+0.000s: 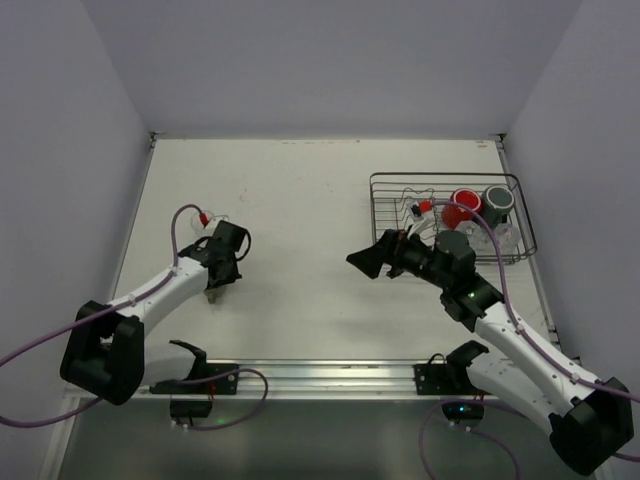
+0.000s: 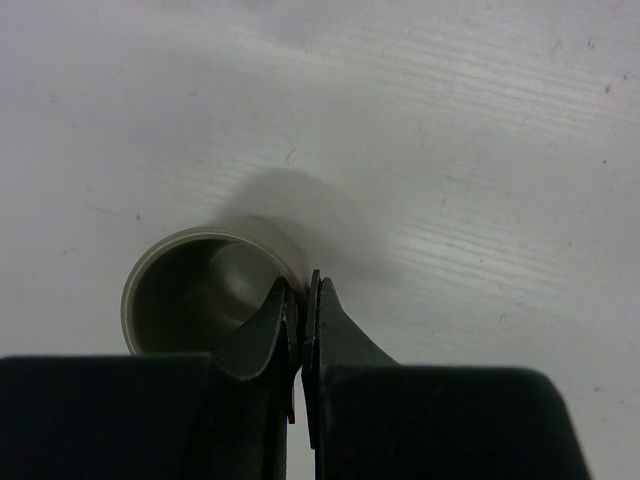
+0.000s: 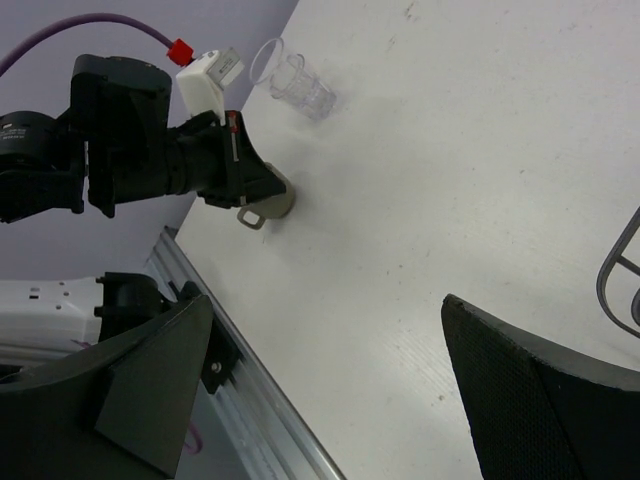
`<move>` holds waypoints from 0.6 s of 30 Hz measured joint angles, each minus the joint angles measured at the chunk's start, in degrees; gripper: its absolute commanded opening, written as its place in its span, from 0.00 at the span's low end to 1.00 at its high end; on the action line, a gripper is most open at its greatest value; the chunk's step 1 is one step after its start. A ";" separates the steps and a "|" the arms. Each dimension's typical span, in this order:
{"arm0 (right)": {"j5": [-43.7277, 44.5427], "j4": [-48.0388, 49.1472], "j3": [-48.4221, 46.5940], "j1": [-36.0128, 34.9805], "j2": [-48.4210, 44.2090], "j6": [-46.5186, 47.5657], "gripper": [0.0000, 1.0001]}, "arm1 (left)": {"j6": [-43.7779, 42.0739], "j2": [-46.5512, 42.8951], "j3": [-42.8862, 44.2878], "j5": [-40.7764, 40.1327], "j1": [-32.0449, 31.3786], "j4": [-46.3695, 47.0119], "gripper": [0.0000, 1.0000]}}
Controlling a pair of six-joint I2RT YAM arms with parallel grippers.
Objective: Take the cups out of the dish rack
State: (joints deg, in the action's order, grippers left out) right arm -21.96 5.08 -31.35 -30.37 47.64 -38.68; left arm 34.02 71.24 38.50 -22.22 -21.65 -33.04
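Observation:
An olive-tan mug stands upright on the white table, its handle toward the near rail. My left gripper is shut on the mug's rim, with one finger inside and one outside. Just beyond it, clear tumblers stand on the table. The black wire dish rack sits at the back right and holds a red cup, a dark grey cup and a clear tumbler. My right gripper hangs open and empty left of the rack, over bare table.
A metal rail runs along the table's near edge between the arm bases. Grey walls close in the left, back and right sides. My right arm crosses the rack's near left corner. A rack wire shows at the right wrist view's edge.

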 measured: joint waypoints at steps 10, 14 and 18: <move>1.05 -2.36 0.44 0.00 -2.32 2.23 0.99 | 2.60 1.51 -2.51 -5.35 0.24 4.90 0.51; 3.06 -4.92 0.42 0.00 -2.45 3.21 0.99 | 2.86 -3.54 -3.82 -5.64 0.26 4.81 0.67; 7.41 -9.55 -0.39 0.13 -2.47 4.33 0.97 | 2.21 -10.64 -3.58 -4.17 0.26 5.51 0.80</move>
State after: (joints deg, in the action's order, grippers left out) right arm -14.55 -4.47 -31.75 -30.24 45.17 -34.35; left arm 36.23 60.60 34.92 -26.39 -21.39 -27.53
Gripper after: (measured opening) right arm 0.983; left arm 0.755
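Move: Pinched by its rim in the left fingers, the grey-brown cup has its middle about 4 cm left of that hand, 1 cm back and 3 cm below; a clear glass stands some 14 cm ahead and 5 cm to the left, 2 cm below the hand. From the empty, open right hand the cup lies roughly 36 cm left, 1 cm ahead and 21 cm down, while the dish rack's middle is about 19 cm ahead, 28 cm right and 19 cm below. Letting go of the cup, the left hand eases about a centimetre forward and left, settles slightly lower while its fingers spread to roughly three quarters open, then lifts some 4 cm off the rim, fingertips tilting forward and up by about 15 degrees. The open right hand lingers, then starts right and down, 2 to 3 cm each way, towards the rack. ##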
